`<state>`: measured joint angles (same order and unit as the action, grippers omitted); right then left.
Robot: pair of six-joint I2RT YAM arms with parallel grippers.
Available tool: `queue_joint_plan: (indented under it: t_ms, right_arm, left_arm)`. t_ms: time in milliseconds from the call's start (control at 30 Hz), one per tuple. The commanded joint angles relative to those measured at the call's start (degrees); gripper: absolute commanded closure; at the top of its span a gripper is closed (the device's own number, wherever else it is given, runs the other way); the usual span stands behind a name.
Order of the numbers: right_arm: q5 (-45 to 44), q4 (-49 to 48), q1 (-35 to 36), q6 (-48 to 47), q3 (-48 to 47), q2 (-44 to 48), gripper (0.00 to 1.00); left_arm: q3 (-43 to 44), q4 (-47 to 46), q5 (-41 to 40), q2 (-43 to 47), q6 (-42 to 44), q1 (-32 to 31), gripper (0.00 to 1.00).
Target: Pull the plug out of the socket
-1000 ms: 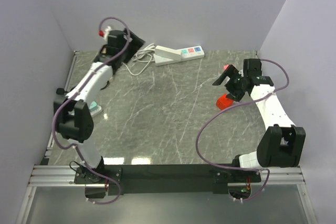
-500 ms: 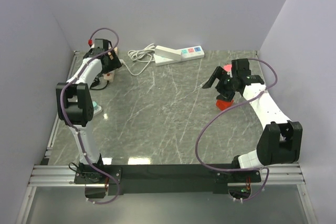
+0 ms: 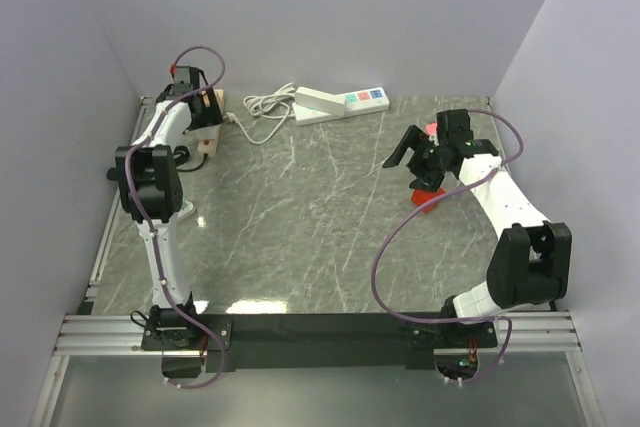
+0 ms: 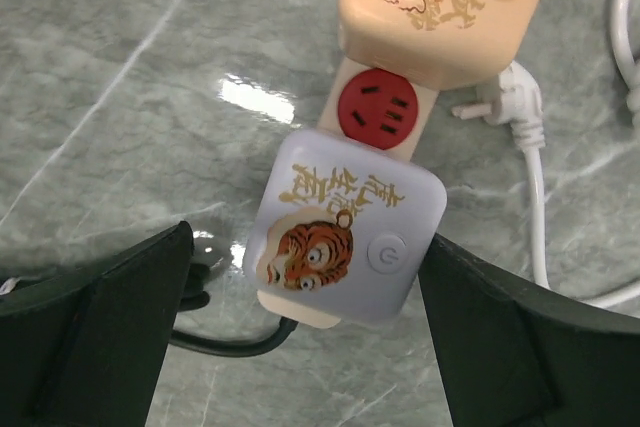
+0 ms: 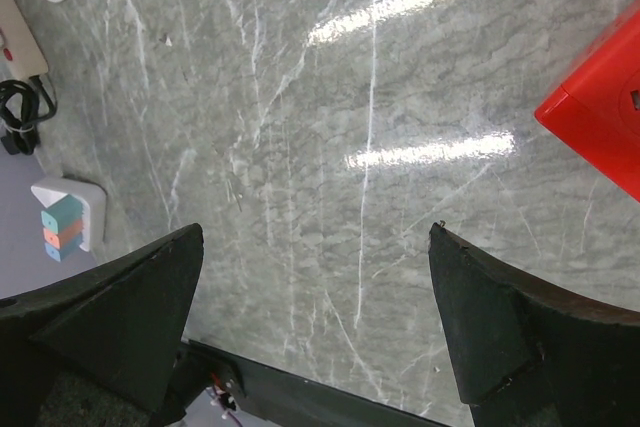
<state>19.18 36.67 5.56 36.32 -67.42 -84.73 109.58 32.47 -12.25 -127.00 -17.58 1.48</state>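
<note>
A beige power strip (image 4: 440, 7) with a red socket face (image 4: 377, 109) lies at the table's back left (image 3: 205, 139). A pale lilac block with a tiger picture (image 4: 345, 237) sits at its near end. A thin black cord (image 4: 230, 344) runs out from the strip's near end. My left gripper (image 4: 308, 237) is open, its fingers on either side of the tiger block without touching it. My right gripper (image 5: 315, 232) is open over bare table at the right (image 3: 408, 152), holding nothing.
A white plug on a white cord (image 4: 520, 112) lies beside the beige strip. A white power strip (image 3: 340, 104) lies at the back middle. A red block (image 3: 428, 195) sits under the right arm, and a small white block (image 3: 183, 207) sits near the left edge.
My left arm has swung from the back middle over to the back left corner and now hangs above the beige strip. My right gripper has shifted a little to the left. Both stayed open.
</note>
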Motion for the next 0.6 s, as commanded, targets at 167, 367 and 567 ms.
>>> queue_joint_plan:
  t_ms: [167, 367, 567]
  right_arm:
    - [0.5, -0.5, 0.9, -0.6, -3.0, -0.6, 0.0]
    - [0.9, -0.5, 0.9, -0.9, -3.0, -0.4, 0.01]
    - [1.6, -0.6, 1.0, -0.9, -3.2, -0.4, 0.02]
  left_arm:
    - [2.5, -2.9, 7.8, -2.2, 7.0, 0.5, 0.13]
    - [-0.9, -3.9, 9.1, -1.8, 6.7, 0.5, 0.43]
    - [-3.9, -3.8, 7.8, 0.4, 4.3, 0.5, 0.92]
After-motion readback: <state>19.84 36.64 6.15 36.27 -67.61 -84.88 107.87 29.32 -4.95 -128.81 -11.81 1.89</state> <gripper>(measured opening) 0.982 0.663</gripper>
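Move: The white tiger plug, seated on the brown socket strip, is almost under the left hand, about 1 cm to its right and 3 cm below. The wooden plug is some 8 cm ahead and 3 cm right of that hand, and a loose white cable plug lies 2 cm ahead and about 8 cm right. The black cable coil is roughly 10 cm back and 10 cm left of it. From the right hand the tiger plug is some 50 cm left, 20 cm ahead and 10 cm lower. The left hand's fingers close from wide open and pinch the tiger plug by its two opposite sides. Meanwhile the hand sinks about 2.5 cm and eases some 1.5 cm to the right over the plug, with the wrist turning roughly 10 degrees clockwise; then it stays there, keeping the grip. ##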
